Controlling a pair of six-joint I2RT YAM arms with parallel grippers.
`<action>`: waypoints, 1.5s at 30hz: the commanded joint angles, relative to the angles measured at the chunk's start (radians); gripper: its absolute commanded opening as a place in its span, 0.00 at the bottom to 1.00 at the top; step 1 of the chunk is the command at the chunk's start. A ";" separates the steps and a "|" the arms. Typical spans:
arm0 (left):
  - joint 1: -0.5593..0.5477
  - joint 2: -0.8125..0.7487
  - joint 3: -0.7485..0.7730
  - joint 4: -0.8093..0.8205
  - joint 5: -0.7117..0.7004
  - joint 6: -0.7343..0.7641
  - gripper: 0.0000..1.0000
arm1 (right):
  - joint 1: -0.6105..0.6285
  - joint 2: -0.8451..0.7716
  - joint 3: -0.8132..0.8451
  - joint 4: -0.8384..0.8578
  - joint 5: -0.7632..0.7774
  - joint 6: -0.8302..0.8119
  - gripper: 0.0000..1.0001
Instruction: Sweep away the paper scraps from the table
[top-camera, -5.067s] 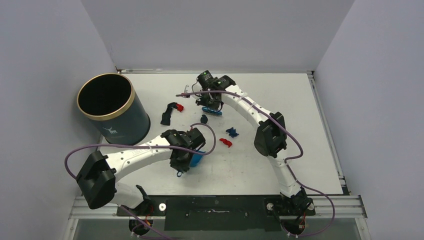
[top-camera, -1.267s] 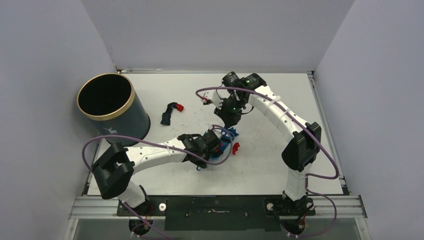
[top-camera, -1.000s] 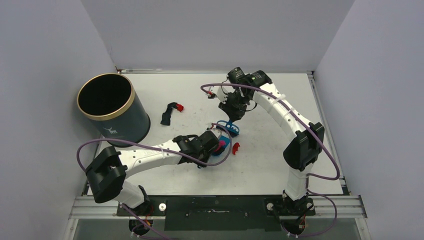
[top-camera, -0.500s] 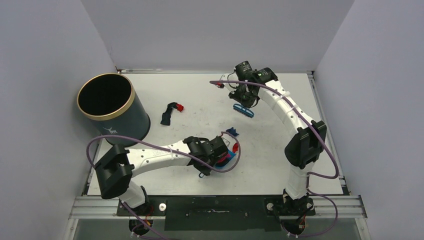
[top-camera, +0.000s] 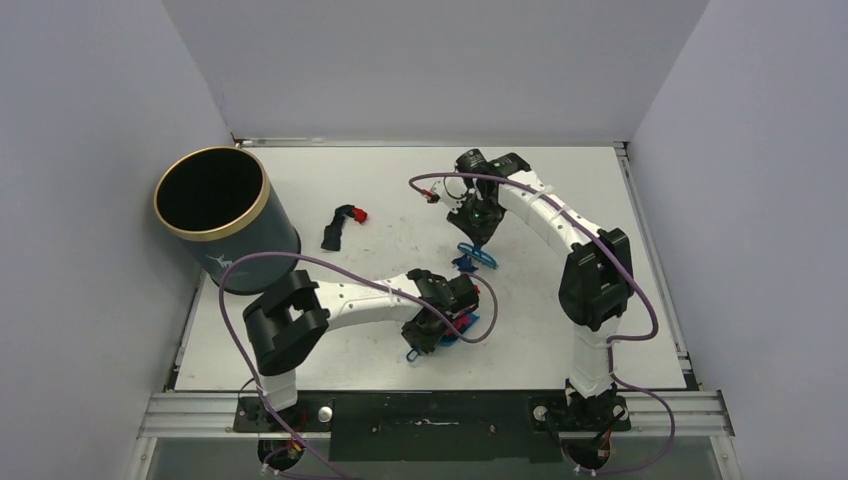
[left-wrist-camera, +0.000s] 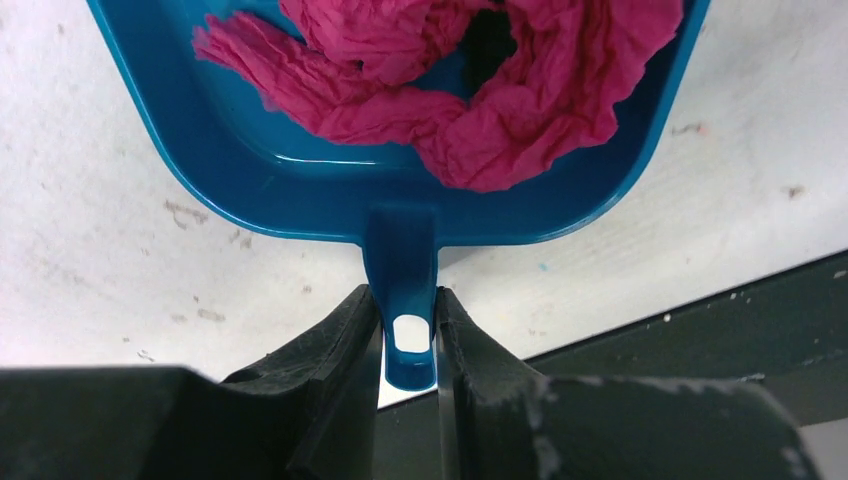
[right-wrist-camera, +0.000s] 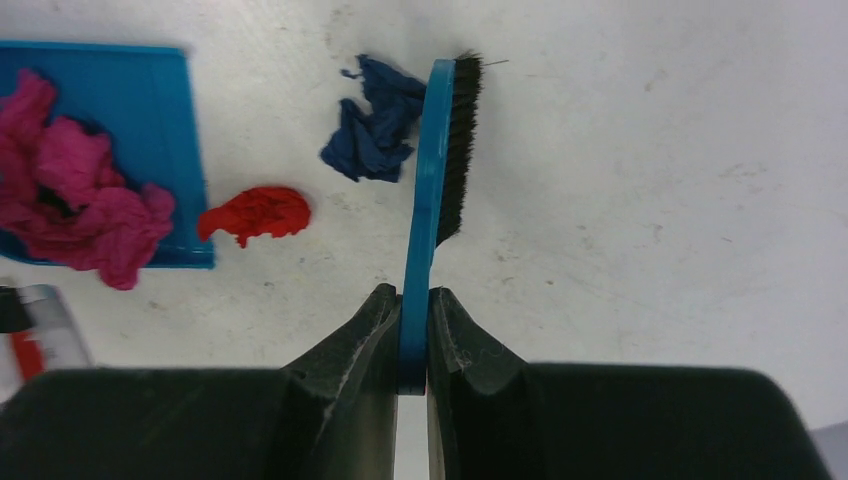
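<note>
My left gripper is shut on the handle of the blue dustpan, which lies flat on the white table and holds a crumpled magenta paper scrap. My right gripper is shut on the handle of the blue brush, bristles turned away from a dark blue scrap that touches its back. A red scrap lies just off the dustpan's lip. From above, the brush stands just beyond the dustpan. A black scrap and a small red scrap lie at the far left.
A tall dark bin with a gold rim stands open at the table's left edge. Pale walls close in three sides. The metal rail and both arm bases run along the near edge.
The brush moved rightward and a little nearer, to beside the dark blue scrap. The left arm slid the dustpan rightward and nearer, up to the red scrap.
</note>
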 joint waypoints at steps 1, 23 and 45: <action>0.015 0.046 0.085 0.012 -0.015 0.020 0.00 | 0.017 -0.033 -0.069 -0.075 -0.235 0.039 0.05; 0.028 -0.017 0.000 0.280 -0.087 0.064 0.00 | -0.371 -0.125 0.060 -0.178 -0.502 0.006 0.05; 0.029 -0.146 -0.040 0.266 -0.188 0.066 0.00 | -0.465 -0.453 -0.506 0.428 -0.448 0.277 0.05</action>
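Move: The navy scrap lies just behind the brush in the right hand, some 4 cm back, 2 cm left and 11 cm below it. The red scrap is about 9 cm straight back from that hand; the dustpan's middle is roughly 15 cm back and 2 cm left, all on the table. From the left hand, which holds the pan's handle, the navy scrap is about 16 cm ahead and 8 cm right, the red one 11 cm ahead and 10 cm right. The navy scrap is swept into the dustpan: the right hand draws the brush back about 6 cm and slightly left, then lifts and carries it forward and some 11 cm right, off the table, turning clockwise, and finally sinks a little. Meanwhile the left hand pushes the pan forward about 6 cm and 3 cm right, its fingers tipping forward and the handle rising late; both keep their grip. ##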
